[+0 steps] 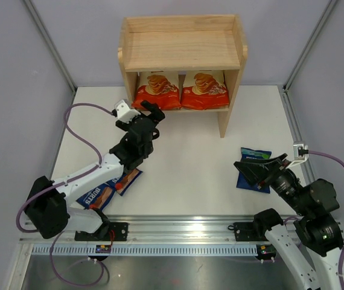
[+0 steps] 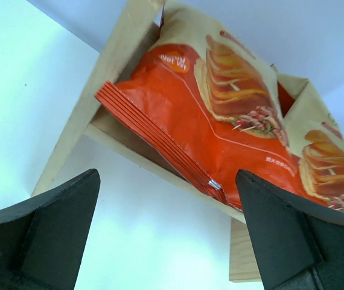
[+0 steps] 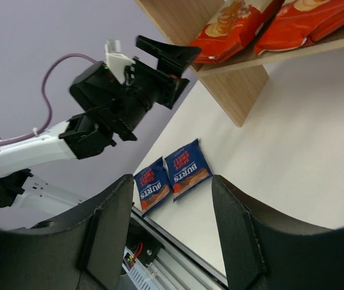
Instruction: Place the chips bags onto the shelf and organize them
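Note:
Two cream-and-red-orange chips bags lie side by side on the lower tier of the wooden shelf. My left gripper stands open just in front of the left bag, apart from it, with nothing between its fingers. That bag's lower edge overhangs the tier's front. Two dark blue Burts bags lie flat near the left arm's base. A third blue bag with a green patch lies at the right, partly under my right gripper, which is open and empty.
The shelf's top tier holds nothing. The left arm stretches over the two Burts bags. A metal rail runs along the table's near edge. Grey walls stand on both sides.

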{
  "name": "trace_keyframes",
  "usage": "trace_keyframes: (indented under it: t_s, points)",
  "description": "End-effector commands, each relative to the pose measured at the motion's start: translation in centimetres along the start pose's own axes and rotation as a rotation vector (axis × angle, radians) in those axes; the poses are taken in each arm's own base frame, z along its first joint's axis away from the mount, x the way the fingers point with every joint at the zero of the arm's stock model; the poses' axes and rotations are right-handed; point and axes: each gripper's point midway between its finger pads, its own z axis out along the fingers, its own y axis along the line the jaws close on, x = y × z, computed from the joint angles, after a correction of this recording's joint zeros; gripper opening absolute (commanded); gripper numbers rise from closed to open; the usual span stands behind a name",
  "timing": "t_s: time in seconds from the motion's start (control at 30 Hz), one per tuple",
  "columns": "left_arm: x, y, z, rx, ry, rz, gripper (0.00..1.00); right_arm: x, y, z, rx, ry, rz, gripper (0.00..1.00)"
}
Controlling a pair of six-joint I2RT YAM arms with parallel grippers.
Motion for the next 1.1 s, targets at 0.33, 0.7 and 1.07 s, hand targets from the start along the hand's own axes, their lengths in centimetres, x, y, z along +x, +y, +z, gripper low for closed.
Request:
trace_keyframes:
  t_s: [0.33,0.7,1.07]
  points:
    - [-5.2,5.9,-7.1,-0.077,-0.001,0.018,0.99,3.2,-2.0,1.5,0.02,0.179,-0.075,0.75]
    - [-3.3,17.9,-10.3,-0.264,0.121,0.067,0.99,7.0,-1.1,1.0,-0.119,0.333,-0.037,0.87]
    - [3.1,26.6,-7.4,-0.433,0.371,-0.126,0.99,7.8,0.5,0.8,-0.213,0.388,0.024,0.86]
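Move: Behind the empty left hand, the inner blue bag lies about 13 cm back, 11 cm to its left and 26 cm below; the outer blue bag, at the same depth below, is about 22 cm back and 22 cm left. The left red bag on the shelf stands some 12 cm ahead, 4 cm right and slightly above. From the right hand the inner blue bag is about 12 cm ahead, 43 cm left and 35 cm lower; the sea salt bag lies 14 cm ahead, 11 cm right, equally low. Backing off from the shelved red bag, the left hand first draws back and rises 3 cm, then swings left and dives towards the two blue bags, ending about 20 cm left, 14 cm back and 16 cm lower. Its wrist tips down some 30 degrees and turns counter-clockwise, fingers staying wide open. The right hand sinks and shifts left, turning counter-clockwise and opening wider. ##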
